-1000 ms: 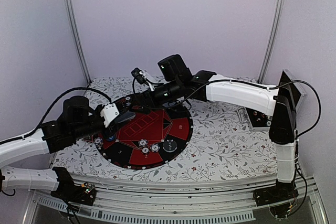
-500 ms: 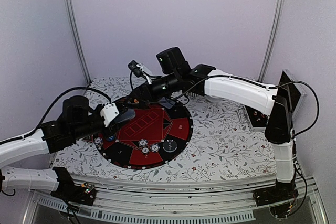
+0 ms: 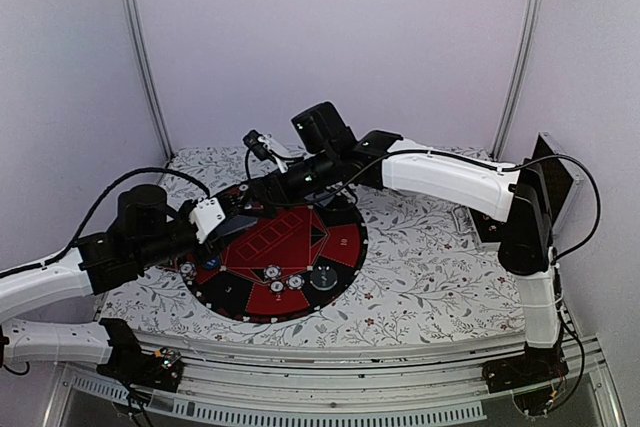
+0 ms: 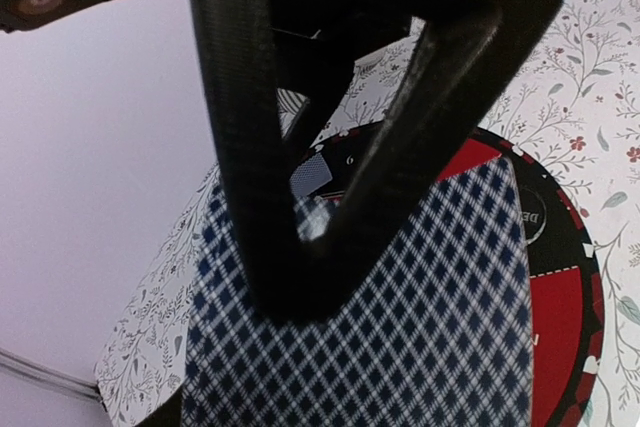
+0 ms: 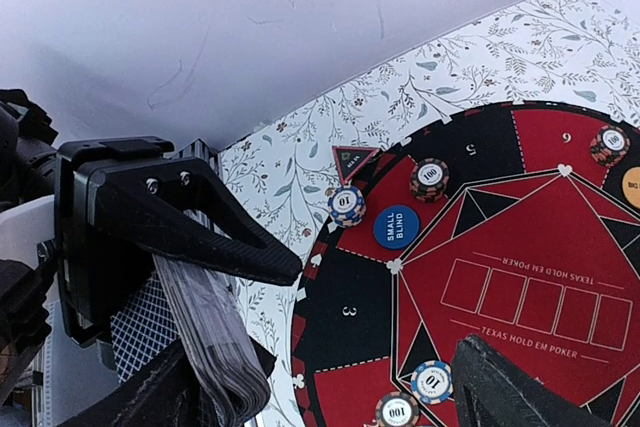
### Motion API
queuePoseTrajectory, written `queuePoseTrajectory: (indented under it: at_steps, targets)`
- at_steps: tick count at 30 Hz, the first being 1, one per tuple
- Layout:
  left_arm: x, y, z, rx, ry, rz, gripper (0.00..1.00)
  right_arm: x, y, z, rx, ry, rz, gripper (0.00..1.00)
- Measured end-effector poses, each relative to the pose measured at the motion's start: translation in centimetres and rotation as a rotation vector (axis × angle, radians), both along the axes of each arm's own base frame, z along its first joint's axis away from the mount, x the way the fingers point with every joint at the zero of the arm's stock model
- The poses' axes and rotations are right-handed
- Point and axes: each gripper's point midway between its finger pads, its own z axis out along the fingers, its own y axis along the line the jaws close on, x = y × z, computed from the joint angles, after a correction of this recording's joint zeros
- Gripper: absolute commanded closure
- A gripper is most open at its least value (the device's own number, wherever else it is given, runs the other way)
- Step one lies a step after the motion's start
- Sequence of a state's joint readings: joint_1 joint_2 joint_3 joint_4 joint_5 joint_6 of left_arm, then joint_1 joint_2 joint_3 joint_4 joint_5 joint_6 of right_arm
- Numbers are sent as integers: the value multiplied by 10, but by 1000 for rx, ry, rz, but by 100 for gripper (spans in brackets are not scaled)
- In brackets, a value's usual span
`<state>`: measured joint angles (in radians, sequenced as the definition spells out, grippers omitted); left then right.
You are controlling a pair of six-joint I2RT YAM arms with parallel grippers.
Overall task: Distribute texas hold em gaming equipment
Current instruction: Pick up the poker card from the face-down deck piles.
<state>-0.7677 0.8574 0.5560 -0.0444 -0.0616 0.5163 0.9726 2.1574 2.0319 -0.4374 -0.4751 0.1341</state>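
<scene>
My left gripper (image 3: 236, 219) is shut on a thick deck of playing cards (image 4: 420, 327) with blue diamond backs, held over the left rim of the round red-and-black mat (image 3: 340, 247). The right wrist view shows that deck (image 5: 205, 332) edge-on in the left gripper's fingers (image 5: 190, 217). My right gripper (image 5: 330, 402) hangs open just beyond the deck, above the mat's far-left part, with nothing between its fingers. Poker chips lie on the mat: a blue-white one (image 5: 346, 205), a black one (image 5: 430, 177) and a blue small-blind button (image 5: 397, 227).
More chips (image 3: 277, 279) and a black round button (image 3: 322, 275) lie at the mat's near edge. The floral cloth (image 3: 440, 277) covers the table around the mat. A black box (image 3: 490, 225) stands at the right edge. White walls close in behind.
The right gripper has opened wider, and it has stayed nearly in place over the mat's far-left side. The left gripper has kept still with the deck.
</scene>
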Motion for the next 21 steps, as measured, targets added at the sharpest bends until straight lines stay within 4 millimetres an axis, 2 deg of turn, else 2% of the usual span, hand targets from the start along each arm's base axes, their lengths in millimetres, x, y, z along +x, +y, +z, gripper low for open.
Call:
queuePoseTrajectory:
  at_steps: [7,11,16,21]
  targets:
    - [0,0,0,0,-2,3,50,2,-6,5,-5,-9,-10,20]
    - [0,0,0,-1,-2,3,50,1,-8,8,-3,-18,-2,28]
    - [0,0,1,-1,-3,3,49,-5,-9,12,13,-1,37,46]
    - [0,0,1,-2,-3,2,49,-13,-9,16,32,25,84,68]
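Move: The poker card to take is the top back of the face-down deck held by the left gripper. Its middle is roughly 2 cm back, 2 cm left and 2 cm below the right hand, and some 2 cm ahead, 2 cm right and 1 cm below the left. On the mat about 22 cm below, the small blind disc is about 13 cm left and 3 cm back of the right hand, the blue 10 chip 2 cm right and 6 cm back. Draw the right gripper about 1 cm to the right with its near finger on the plaid back, towards the deck's free end, while lifting it some 1.5 cm. Then ease it back a little over 1 cm as its fingers close from nearly wide open to under half open, bringing the far finger in towards the cards. Keep the left gripper still, still clamping the deck. ##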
